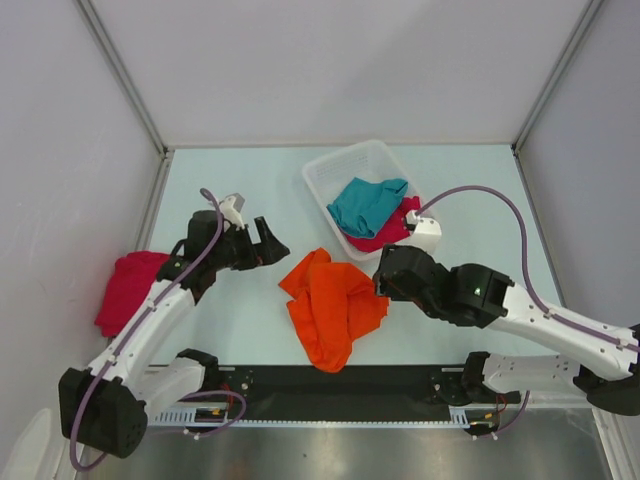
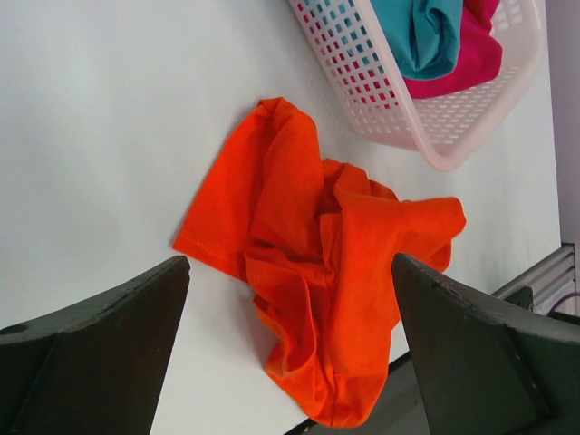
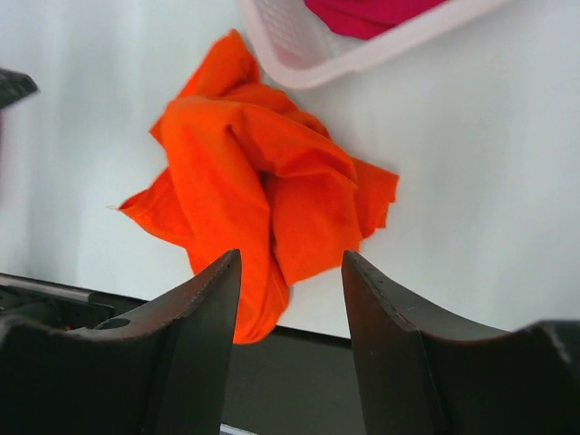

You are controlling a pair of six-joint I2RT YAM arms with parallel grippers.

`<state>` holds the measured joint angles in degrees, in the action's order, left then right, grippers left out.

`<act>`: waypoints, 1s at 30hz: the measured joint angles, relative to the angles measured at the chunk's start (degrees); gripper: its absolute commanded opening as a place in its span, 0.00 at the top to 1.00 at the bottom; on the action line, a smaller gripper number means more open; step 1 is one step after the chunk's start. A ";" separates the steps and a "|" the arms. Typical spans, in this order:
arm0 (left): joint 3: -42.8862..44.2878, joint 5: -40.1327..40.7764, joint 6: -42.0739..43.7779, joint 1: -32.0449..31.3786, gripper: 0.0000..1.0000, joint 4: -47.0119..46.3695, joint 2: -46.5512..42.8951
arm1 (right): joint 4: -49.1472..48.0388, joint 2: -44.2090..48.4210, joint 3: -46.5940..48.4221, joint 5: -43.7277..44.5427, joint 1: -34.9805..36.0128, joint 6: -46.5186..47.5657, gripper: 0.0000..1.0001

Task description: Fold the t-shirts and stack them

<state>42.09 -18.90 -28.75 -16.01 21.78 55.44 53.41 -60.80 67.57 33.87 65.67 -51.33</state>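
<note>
A crumpled orange t-shirt [image 1: 328, 308] [image 2: 317, 245] [image 3: 254, 172] lies in the middle of the table, its lower end hanging over the front edge. A teal t-shirt [image 1: 365, 203] [image 2: 426, 36] and a magenta one [image 1: 392, 234] [image 2: 476, 59] [image 3: 362, 14] sit bunched in the white basket [image 1: 325, 172]. Another crimson t-shirt [image 1: 128, 288] lies at the table's left edge. My left gripper [image 1: 272, 243] [image 2: 290, 263] is wide open, up and to the left of the orange shirt. My right gripper [image 1: 385, 275] [image 3: 292, 256] hovers open just right of it, holding nothing.
The lattice basket [image 2: 426, 127] [image 3: 299, 54] stands at the back centre, close behind the orange shirt. A black strip [image 1: 340, 385] runs along the table's front edge between the arm bases. Grey walls close in the left, right and back sides.
</note>
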 measured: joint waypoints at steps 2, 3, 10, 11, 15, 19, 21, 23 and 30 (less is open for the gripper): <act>0.83 0.55 -0.96 0.00 0.01 -1.27 2.56 | 1.75 1.11 -1.60 -0.22 -0.31 -1.90 0.46; 1.18 0.74 -1.16 0.00 0.01 -1.68 3.45 | 2.40 1.25 -1.62 -0.28 -0.50 -2.32 0.46; 4.63 1.75 -0.79 -0.07 0.01 -1.97 7.93 | 5.53 1.60 0.02 -0.11 -3.48 -2.95 0.45; 5.33 1.75 -0.68 -0.07 0.01 -1.90 8.59 | 5.55 1.60 0.31 -0.11 -3.96 -2.82 0.44; 7.17 1.73 0.02 -0.11 0.01 -1.27 9.70 | 4.50 1.11 0.31 -0.68 -6.21 -1.16 0.43; 7.65 1.70 1.42 -0.11 0.00 -0.07 8.00 | 0.26 -2.14 -0.26 -2.82 -10.69 2.43 0.42; 8.07 1.64 2.21 -0.11 0.01 1.18 6.36 | -1.92 -4.66 -0.50 -4.07 -12.90 4.59 0.42; 9.07 0.90 3.08 -0.11 0.00 2.14 5.22 | -4.55 -7.21 -1.03 -5.97 -15.15 6.58 0.42; 14.12 -1.53 5.70 -0.11 0.00 3.04 7.39 | -9.68 -10.10 -3.48 -9.92 -19.50 9.99 0.42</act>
<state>56.21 -20.43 -23.05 -16.12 24.82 62.83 43.72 -70.89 64.10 23.94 46.17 -41.34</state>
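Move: The white basket's middle lies about 26 cm ahead of the right hand, 2 cm to its left and 20 cm below. The red shirt in it is some 19 cm ahead and 4 cm right; the orange shirt lies 10 cm left and 1 cm back, 23 cm below. From the left hand, the basket is roughly 18 cm ahead, 18 cm right and 13 cm below. Easing right, the right hand reaches about 8 cm forward, sinking towards the basket; the left rises some 6 cm. ##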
